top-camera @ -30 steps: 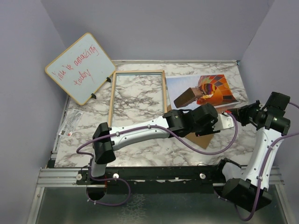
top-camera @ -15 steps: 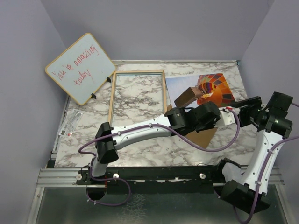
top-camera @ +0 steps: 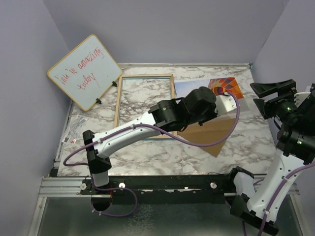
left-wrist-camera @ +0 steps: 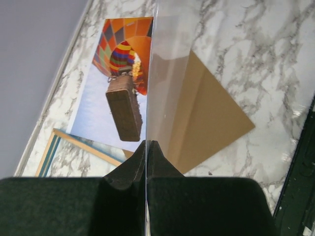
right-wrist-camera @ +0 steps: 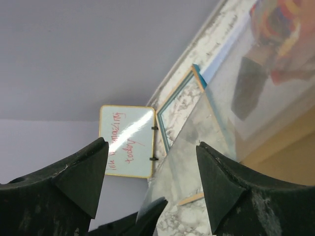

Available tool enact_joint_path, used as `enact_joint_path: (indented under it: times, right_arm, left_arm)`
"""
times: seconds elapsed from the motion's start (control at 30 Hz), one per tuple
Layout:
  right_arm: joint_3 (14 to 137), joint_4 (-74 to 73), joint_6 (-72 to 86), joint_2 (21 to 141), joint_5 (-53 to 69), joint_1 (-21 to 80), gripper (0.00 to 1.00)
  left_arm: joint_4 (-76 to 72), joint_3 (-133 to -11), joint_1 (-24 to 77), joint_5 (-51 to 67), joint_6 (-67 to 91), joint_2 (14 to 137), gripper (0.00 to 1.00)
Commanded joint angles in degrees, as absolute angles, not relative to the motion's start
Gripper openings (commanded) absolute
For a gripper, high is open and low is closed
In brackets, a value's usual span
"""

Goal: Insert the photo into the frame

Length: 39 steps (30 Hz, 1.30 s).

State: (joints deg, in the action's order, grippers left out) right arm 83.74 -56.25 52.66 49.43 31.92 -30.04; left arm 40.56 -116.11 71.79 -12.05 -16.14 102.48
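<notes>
The photo of a hot-air balloon lies face up at the back right of the table, and the left wrist view shows the photo beyond my fingers. The frame lies flat, pale wood up, left of the photo; one corner of the frame shows a blue edge. My left gripper is shut on a thin clear pane, held edge-on above the photo. The pane also shows ahead of my right gripper, which hangs open and empty, raised at the far right.
A brown backing board lies on the marble table under the pane. A whiteboard with red writing leans at the back left. A small plastic bag lies at the left edge. Walls enclose three sides.
My right gripper let go of the pane, opened wide and rose away to the right. My left gripper closed on the pane and carried it back and to the left.
</notes>
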Motion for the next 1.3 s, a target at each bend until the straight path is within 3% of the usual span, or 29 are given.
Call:
enact_joint_path:
  times: [0.0, 0.4, 0.63, 1.0, 1.27]
  right_arm:
    - [84.51, -40.37, 52.02, 49.77, 40.36, -29.97, 0.77]
    - [92.46, -19.44, 37.27, 62.11, 52.54, -28.52, 0.76]
    - [94.32, -9.61, 21.94, 68.57, 60.61, -20.93, 0.79]
    - [93.63, -26.66, -13.67, 73.34, 61.73, -4.04, 0.8]
    - [90.45, -34.11, -23.13, 73.21, 50.84, 5.62, 0.8]
  left_arm:
    - [41.74, -118.02, 66.51, -13.56, -14.15, 101.37, 0.0]
    - [46.84, -126.48, 55.0, -1.65, -22.68, 105.2, 0.0]
    - [54.54, -126.52, 51.28, 4.54, -33.64, 105.1, 0.0]
    - [58.02, -129.35, 46.39, 8.7, -41.0, 106.58, 0.0]
    - [62.06, -127.6, 46.41, 13.13, -42.81, 104.86, 0.0]
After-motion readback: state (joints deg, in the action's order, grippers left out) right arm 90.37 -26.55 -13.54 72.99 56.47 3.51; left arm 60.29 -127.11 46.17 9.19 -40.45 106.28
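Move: The left hand, already holding the clear sheet, has the frame's middle about 17 cm ahead, 25 cm left and 32 cm below. From it, the photo lies some 18 cm ahead and 6 cm right, the brown board 9 cm straight ahead, both at table level. For the open right hand, the sheet's middle is roughly 2 cm ahead, 6 cm left and 12 cm below; the photo lies 16 cm ahead, 9 cm left, far below. Left carries the clear sheet some 17 cm forward-left towards the frame; open right arcs left-forward, turning inward. ##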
